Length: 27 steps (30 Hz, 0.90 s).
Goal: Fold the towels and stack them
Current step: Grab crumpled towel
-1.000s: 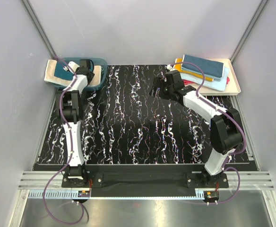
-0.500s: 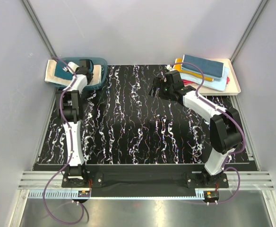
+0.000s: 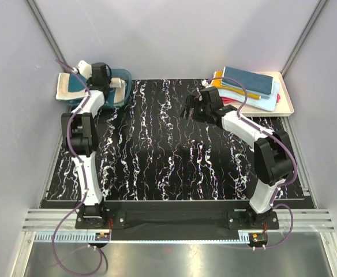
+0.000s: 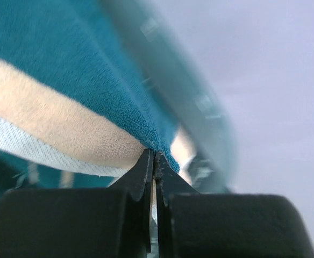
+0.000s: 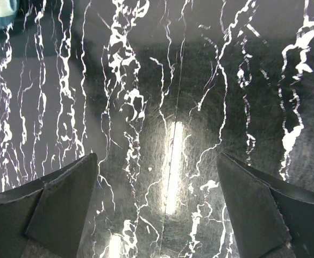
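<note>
A dark teal towel with a cream border (image 3: pixel 70 88) lies in and over the teal basin (image 3: pixel 122 92) at the back left. My left gripper (image 3: pixel 104 79) is over the basin, shut on this towel's edge. In the left wrist view the jaws (image 4: pixel 155 157) pinch the teal cloth (image 4: pixel 65 64) at its fold, beside the cream band (image 4: pixel 55 129). Several folded towels (image 3: pixel 246 83) are stacked on the cream tray (image 3: pixel 288 104) at the back right. My right gripper (image 3: pixel 189 108) hangs open above the black marbled mat (image 3: pixel 157 156), with nothing between its fingers (image 5: pixel 71 188).
The basin's rim (image 4: pixel 200 102) is blurred close behind the held cloth. Grey walls close in the table on the left, back and right. The right wrist view shows only the marbled mat (image 5: pixel 168 107) under the open fingers.
My left gripper has shut on the teal towel's edge and risen a little towards the back of the basin. The right gripper has stayed open and hardly moved.
</note>
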Available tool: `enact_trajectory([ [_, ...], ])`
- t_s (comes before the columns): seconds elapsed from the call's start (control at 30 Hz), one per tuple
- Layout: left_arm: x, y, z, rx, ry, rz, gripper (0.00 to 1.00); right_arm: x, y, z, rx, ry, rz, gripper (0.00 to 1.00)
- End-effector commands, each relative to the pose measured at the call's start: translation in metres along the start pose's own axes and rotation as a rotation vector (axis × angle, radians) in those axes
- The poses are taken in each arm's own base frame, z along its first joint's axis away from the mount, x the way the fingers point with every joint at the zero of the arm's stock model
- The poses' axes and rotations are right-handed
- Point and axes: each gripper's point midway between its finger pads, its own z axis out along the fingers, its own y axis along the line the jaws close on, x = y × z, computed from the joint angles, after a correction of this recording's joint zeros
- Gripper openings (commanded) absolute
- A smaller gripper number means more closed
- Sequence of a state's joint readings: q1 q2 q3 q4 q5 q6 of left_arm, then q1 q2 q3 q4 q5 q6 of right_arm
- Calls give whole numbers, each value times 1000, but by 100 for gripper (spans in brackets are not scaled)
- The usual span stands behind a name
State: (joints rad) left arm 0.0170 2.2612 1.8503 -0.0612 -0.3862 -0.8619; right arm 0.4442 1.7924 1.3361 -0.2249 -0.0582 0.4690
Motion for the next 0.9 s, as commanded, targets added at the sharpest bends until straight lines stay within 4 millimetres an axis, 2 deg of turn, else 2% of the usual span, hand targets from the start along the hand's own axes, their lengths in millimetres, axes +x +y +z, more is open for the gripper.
enact_trajectory([
  [0.0,-104,-109,-79,302,-270,-70,0,-5,8,3,-39,-16,7,100],
  [0.07,-112,-123,-95,329,-301,-62,0,-4,8,3,-41,-17,8,100],
  [0.1,-122,-131,-106,349,-327,-57,0,-5,9,3,-44,-19,5,100],
  [0.23,-113,-144,-112,412,-279,-135,0,-5,10,2,-52,-24,7,100],
  [0.27,-109,-149,-117,427,-278,-136,0,-5,10,2,-53,-25,6,100],
  [0.3,-115,-158,-127,466,-313,-136,0,-4,10,3,-56,-22,6,100],
  [0.43,-102,-186,-150,532,-297,-146,0,-3,11,3,-62,-22,4,100],
  [0.53,-110,-212,-182,604,-340,-136,0,-2,12,4,-70,-22,5,100],
  [0.57,-122,-223,-196,623,-375,-115,0,-2,12,4,-70,-22,4,100],
  [0.67,-139,-245,-225,676,-421,-89,0,-4,14,1,-77,-29,-1,100],
  [0.7,-154,-255,-240,700,-443,-98,0,-5,14,0,-76,-35,-3,100],
  [0.73,-155,-263,-253,723,-443,-92,0,-6,15,-1,-77,-40,-5,100],
  [0.77,-165,-267,-269,736,-467,-74,0,-6,14,-1,-73,-40,-6,100],
  [0.8,-169,-271,-281,745,-480,-63,0,-10,14,-3,-68,-52,-8,100],
  [0.83,-161,-276,-294,757,-473,-52,0,-11,13,-4,-59,-56,-6,100],
  [0.87,-169,-278,-315,778,-498,-38,0,-10,11,-5,-53,-59,-5,100],
])
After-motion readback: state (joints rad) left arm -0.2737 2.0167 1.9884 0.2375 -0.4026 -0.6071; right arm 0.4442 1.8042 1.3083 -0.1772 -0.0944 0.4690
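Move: The left fingers are already shut on the end of the crumpled blue-and-beige towel, whose bulk lies roughly 8 cm to the left, 5 cm back and 8 cm below. The basket's middle is about 6 cm back, straight under that sideways, 9 cm down; the clear middle of the table, where towels get spread, is some 32 cm back, 35 cm right, 14 cm below. From the right hand that spot is about 11 cm back, 8 cm left, 13 cm down. Still pinching the towel's end, the left hand keeps hoisting it fast, about 20 cm straight up out of the basket while drifting right, then slides on to the right nearly level before climbing again, to nearly 30 cm up and some 17 cm right in all, past the basket's right side. The wrist tilts the fingertips up by roughly 35 degrees and swings them somewhat clockwise, and the fingers stay shut. ##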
